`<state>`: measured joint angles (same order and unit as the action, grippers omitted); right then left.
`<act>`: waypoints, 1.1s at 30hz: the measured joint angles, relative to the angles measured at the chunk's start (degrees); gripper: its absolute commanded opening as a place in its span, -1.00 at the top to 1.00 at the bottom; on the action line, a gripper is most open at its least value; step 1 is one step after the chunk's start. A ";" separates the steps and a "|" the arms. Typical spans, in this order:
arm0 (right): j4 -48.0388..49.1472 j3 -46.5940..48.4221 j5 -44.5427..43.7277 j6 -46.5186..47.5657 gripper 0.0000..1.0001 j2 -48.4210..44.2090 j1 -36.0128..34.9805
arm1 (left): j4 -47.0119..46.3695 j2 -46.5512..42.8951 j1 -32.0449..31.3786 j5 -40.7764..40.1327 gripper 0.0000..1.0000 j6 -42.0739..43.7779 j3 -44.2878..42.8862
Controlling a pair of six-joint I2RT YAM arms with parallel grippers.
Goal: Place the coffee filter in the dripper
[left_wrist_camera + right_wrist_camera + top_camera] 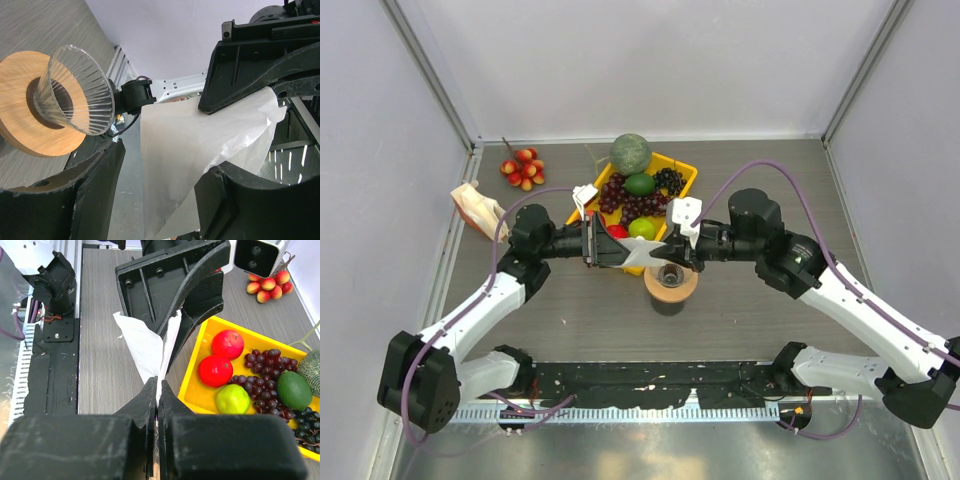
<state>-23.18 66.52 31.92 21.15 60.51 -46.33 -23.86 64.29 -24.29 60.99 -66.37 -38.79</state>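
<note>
The white coffee filter (642,250) hangs in the air between my two grippers, just above and left of the dripper (670,275). My right gripper (159,386) is shut on the filter's (144,342) folded edge. My left gripper (165,200) stands open, its jaws wide apart on either side of the filter (190,150); the paper lies against one finger (250,200). The clear ribbed dripper (80,90) sits in a tan wooden ring (20,115) with nothing in it. In the top view the grippers, left (618,250) and right (667,250), face each other.
A yellow tray (688,172) of apples, grapes and limes stands right behind the grippers, with a green melon (630,153) at its far end. Red lychees (523,168) and a beige paper bundle (475,208) lie at the back left. A black mat (650,385) runs along the near edge.
</note>
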 measured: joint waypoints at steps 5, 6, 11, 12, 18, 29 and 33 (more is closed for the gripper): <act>1.03 -0.11 -1.36 0.00 0.89 0.33 -0.13 | -1.09 0.11 0.00 -0.17 -0.18 -1.40 0.98; 1.18 -0.20 -1.44 0.00 0.89 0.35 -0.15 | -1.22 0.15 0.00 -0.24 -0.18 -1.77 1.05; 1.77 -0.33 -1.05 -0.09 0.90 0.74 -0.22 | -2.12 0.61 0.00 -0.55 -0.04 -2.54 1.09; 1.77 -0.33 -0.79 -0.11 0.89 0.79 -0.22 | -2.27 0.72 0.00 -0.61 0.07 -2.69 1.09; 2.01 -0.81 0.83 -0.68 0.01 0.98 -0.22 | -2.73 1.07 0.04 -1.01 0.93 -3.34 1.09; -5.33 2.71 0.02 -4.44 -0.96 -1.79 10.54 | 18.23 -1.20 3.21 -3.87 1.00 13.60 -8.66; -6.84 5.25 -1.29 -6.86 -0.99 -4.46 16.74 | 36.22 -2.64 3.32 -12.59 1.00 30.03 -21.11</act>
<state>-30.02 71.77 30.63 14.28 56.05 -29.58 12.36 61.65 -20.97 48.40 -36.34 -59.90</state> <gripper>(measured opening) 0.987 0.037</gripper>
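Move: The coffee filter, still pinched in the right gripper, stretches between the hands: its middle is about 4 cm right of the left hand, 1 cm back and 2 cm above, and from the right hand about 4 cm left, level fore and aft, 2 cm below. From the left hand, the dripper lies some 9 cm right, 3 cm back and 12 cm below; the green apple 13 cm ahead, 4 cm right and 23 cm below. Hold the left gripper almost still around the filter's free side and close its open fingers until they pinch the paper. Then open the right gripper wide to let go, and draw it right, forward and up about 10 cm, fingers swinging some 20 degrees clockwise. As it leaves, lift the left gripper forward and up about 7 cm, away from the dripper, rolling the wrist. ##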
